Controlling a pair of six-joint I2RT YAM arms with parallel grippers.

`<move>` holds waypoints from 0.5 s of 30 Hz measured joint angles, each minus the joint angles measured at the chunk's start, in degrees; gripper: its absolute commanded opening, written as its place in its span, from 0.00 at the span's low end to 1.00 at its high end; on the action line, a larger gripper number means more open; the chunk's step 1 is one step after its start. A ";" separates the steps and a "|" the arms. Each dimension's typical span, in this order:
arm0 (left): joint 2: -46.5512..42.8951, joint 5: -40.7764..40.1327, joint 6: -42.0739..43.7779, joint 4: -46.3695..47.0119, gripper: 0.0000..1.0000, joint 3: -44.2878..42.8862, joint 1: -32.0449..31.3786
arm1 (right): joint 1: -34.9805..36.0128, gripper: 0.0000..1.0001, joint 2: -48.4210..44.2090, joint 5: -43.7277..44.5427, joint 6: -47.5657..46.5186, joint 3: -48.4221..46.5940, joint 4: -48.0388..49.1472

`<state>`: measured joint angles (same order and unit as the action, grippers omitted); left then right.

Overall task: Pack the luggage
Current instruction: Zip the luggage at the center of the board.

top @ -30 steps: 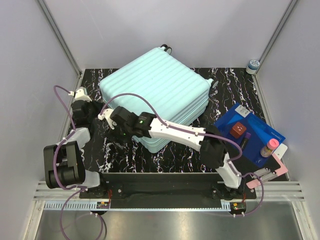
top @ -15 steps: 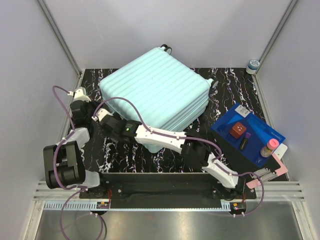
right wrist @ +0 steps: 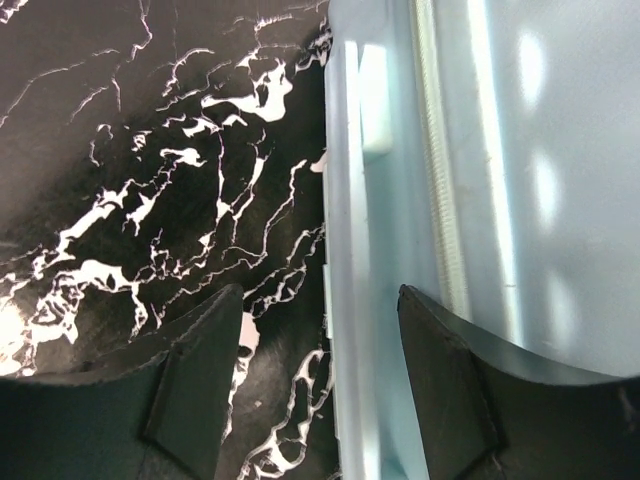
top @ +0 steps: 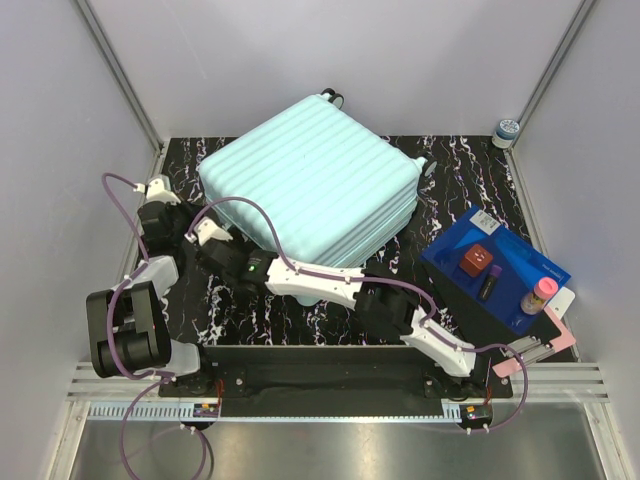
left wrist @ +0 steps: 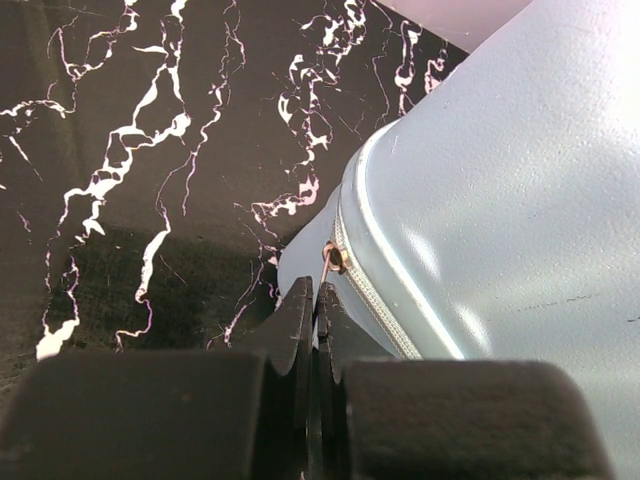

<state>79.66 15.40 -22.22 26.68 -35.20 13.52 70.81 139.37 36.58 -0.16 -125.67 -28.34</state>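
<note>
The luggage (top: pixel 310 185), a closed mint-green ribbed suitcase, lies flat on the black marbled table. At its near-left corner my left gripper (top: pixel 190 228) is shut on the zipper pull (left wrist: pixel 327 268), whose brass ring sits on the zipper line; the left gripper (left wrist: pixel 318 300) has its fingers pressed together around the thin tab. My right arm reaches across the suitcase's front to the same corner. The right gripper (top: pixel 212 255) is open. In the right wrist view the right gripper (right wrist: pixel 320 340) straddles the pale shell edge (right wrist: pixel 350 250), one finger over the table, the other against the shell.
A flat blue box (top: pixel 520 255) at the right holds a red-brown block (top: pixel 476 259), a dark tube (top: pixel 490 281) and a pink-capped bottle (top: pixel 540 295). A small jar (top: pixel 506 131) stands in the far right corner. A pink tool (top: pixel 540 348) lies by the right base.
The right arm has lowered and turned its open gripper at the near-left corner. The left gripper has held still, shut.
</note>
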 measured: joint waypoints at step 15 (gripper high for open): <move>0.00 1.29 -0.28 0.04 0.00 0.22 0.48 | -2.86 0.00 -4.00 -3.30 6.08 11.04 6.43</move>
<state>79.66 16.69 -22.50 26.72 -34.98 14.00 67.94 135.37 33.28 5.91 -114.63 -21.91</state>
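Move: The stretch of the luggage's side handle that the right hand goes for runs between its open fingers, roughly 3 cm below, 2 cm to its right and 1 cm ahead. The zipper line lies some 4 cm ahead of that hand and 4 to its right, about 1 cm above; the zipper pull, about 11 cm ahead, 5 left and 2 up. From the left hand, the pull is 1 cm straight ahead, level, in its fingertips, and the handle stretch about 10 cm back, 7 right and 5 below. The right hand sinks about 3 cm so that its open fingers straddle the luggage's side handle, then eases some 2 cm to the right and a little forward towards the luggage wall, tipping slightly, while the fingers shut most of the way and pinch the handle from both sides. The left hand stays in place at the luggage's left corner with its fingers shut, keeping its hold on the zipper pull. ##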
